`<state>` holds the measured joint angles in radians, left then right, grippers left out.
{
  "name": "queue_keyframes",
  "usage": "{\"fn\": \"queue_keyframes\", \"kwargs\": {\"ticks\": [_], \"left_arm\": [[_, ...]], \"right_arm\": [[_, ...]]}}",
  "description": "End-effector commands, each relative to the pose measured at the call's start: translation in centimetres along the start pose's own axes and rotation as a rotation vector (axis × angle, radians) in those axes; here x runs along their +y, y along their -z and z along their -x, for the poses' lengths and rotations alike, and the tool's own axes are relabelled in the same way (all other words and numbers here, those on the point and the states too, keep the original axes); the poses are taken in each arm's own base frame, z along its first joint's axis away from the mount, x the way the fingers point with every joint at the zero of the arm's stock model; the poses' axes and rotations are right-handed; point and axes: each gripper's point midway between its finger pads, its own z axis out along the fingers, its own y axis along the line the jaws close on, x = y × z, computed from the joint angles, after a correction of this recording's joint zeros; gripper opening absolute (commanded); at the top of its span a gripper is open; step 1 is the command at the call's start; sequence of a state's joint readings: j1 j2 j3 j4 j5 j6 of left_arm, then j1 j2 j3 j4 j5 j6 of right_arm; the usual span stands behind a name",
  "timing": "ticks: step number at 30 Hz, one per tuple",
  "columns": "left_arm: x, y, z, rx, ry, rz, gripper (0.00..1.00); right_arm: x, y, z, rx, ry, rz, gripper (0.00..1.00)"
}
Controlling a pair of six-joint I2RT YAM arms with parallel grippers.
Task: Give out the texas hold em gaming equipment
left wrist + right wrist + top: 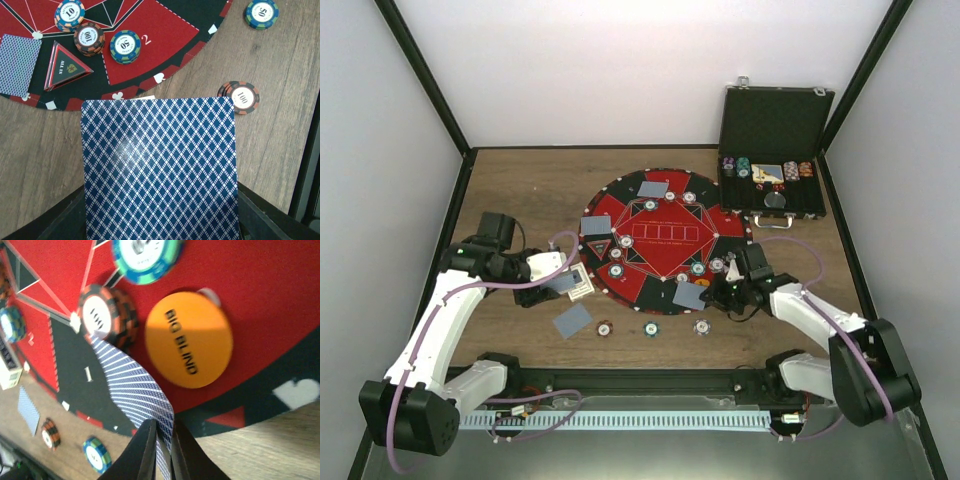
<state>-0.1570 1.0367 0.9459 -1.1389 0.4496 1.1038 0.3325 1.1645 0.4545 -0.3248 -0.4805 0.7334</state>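
Note:
My left gripper (548, 272) hangs over the wood just left of the mat, shut on blue-backed playing cards (159, 165) that fill the left wrist view. My right gripper (720, 292) is at the mat's near-right edge, shut on one bent card (131, 385) whose far end rests on the mat. An orange BIG BLIND button (189, 340) lies just beyond it, beside a 100 chip (102, 315). The black triangular marker (65, 67) lies on the mat with chips (125, 46) around it. More cards lie on the mat (653, 188) and on the table (572, 320).
The round red-and-black mat (620, 212) covers the table's middle. The open black case (775, 120) stands at the back right with chip rows (790, 170) inside. Three chips (651, 328) lie in a row on the wood near the front edge.

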Motion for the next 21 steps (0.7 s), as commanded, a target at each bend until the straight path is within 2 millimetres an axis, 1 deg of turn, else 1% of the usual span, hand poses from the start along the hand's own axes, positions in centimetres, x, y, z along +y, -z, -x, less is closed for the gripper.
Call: {"fn": "queue_keyframes", "kwargs": {"ticks": [1,3,4,7,11,14,16,17,18,21], "left_arm": [[0.0,0.5,1.0,-0.034,-0.022,-0.001,0.04],[0.0,0.5,1.0,-0.035,-0.023,-0.002,0.04],[0.0,0.5,1.0,-0.036,-0.024,-0.001,0.04],[0.0,0.5,1.1,-0.038,-0.024,-0.002,0.04],[0.0,0.5,1.1,-0.037,-0.026,-0.005,0.04],[0.0,0.5,1.1,-0.036,-0.028,-0.005,0.04],[0.0,0.5,1.1,-0.038,-0.030,-0.006,0.04],[0.0,0.5,1.2,-0.040,-0.030,-0.006,0.04],[0.0,0.5,1.2,-0.041,-0.032,-0.006,0.04],[-0.1,0.6,1.4,-0.047,-0.029,-0.011,0.04]], "right_arm": [[-1.2,0.3,1.9,-0.043,0.019,-0.121,0.10],[-1.5,0.4,2.5,-0.054,0.023,-0.154,0.12],[-1.5,0.6,2.7,-0.061,0.028,-0.165,0.16],[-1.0,1.1,3.3,-0.074,0.047,-0.180,0.33],[0.1,2.5,4.2,-0.113,0.068,-0.180,0.53],[1.1,3.5,4.9,-0.141,0.080,-0.175,0.62],[2.8,4.1,5.1,-0.150,0.095,-0.129,0.68],[4.0,4.4,5.0,-0.151,0.108,-0.091,0.71],[5.6,4.5,4.9,-0.150,0.119,-0.043,0.74],[11.8,4.7,3.2,-0.102,0.163,0.178,0.83]]}}
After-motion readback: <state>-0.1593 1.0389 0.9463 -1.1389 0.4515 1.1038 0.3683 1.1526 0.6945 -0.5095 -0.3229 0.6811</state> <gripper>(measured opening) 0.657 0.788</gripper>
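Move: The card nearly shut in the right fingertips is to lie on the near rim of the mat, its middle about 4 cm to their left and 2 cm below. The big blind disc is roughly 2 cm ahead and 1 cm left of the fingertips; the orange 100 chips are some 4 cm ahead and 6 cm left, the green chip about 6 cm ahead and 3 cm left. From the left hand that card spot is about 32 cm to the right, 4 cm back and 14 cm below. Lay the card off with the right gripper: sink about 1 cm while easing some 2 cm right, and spread the nearly shut fingers most of the way, letting go of the card's edge. Then lift clear, up and forward from the card to about 6 cm higher than you began, tipping the fingers roughly 10 degrees nearer to straight down. ##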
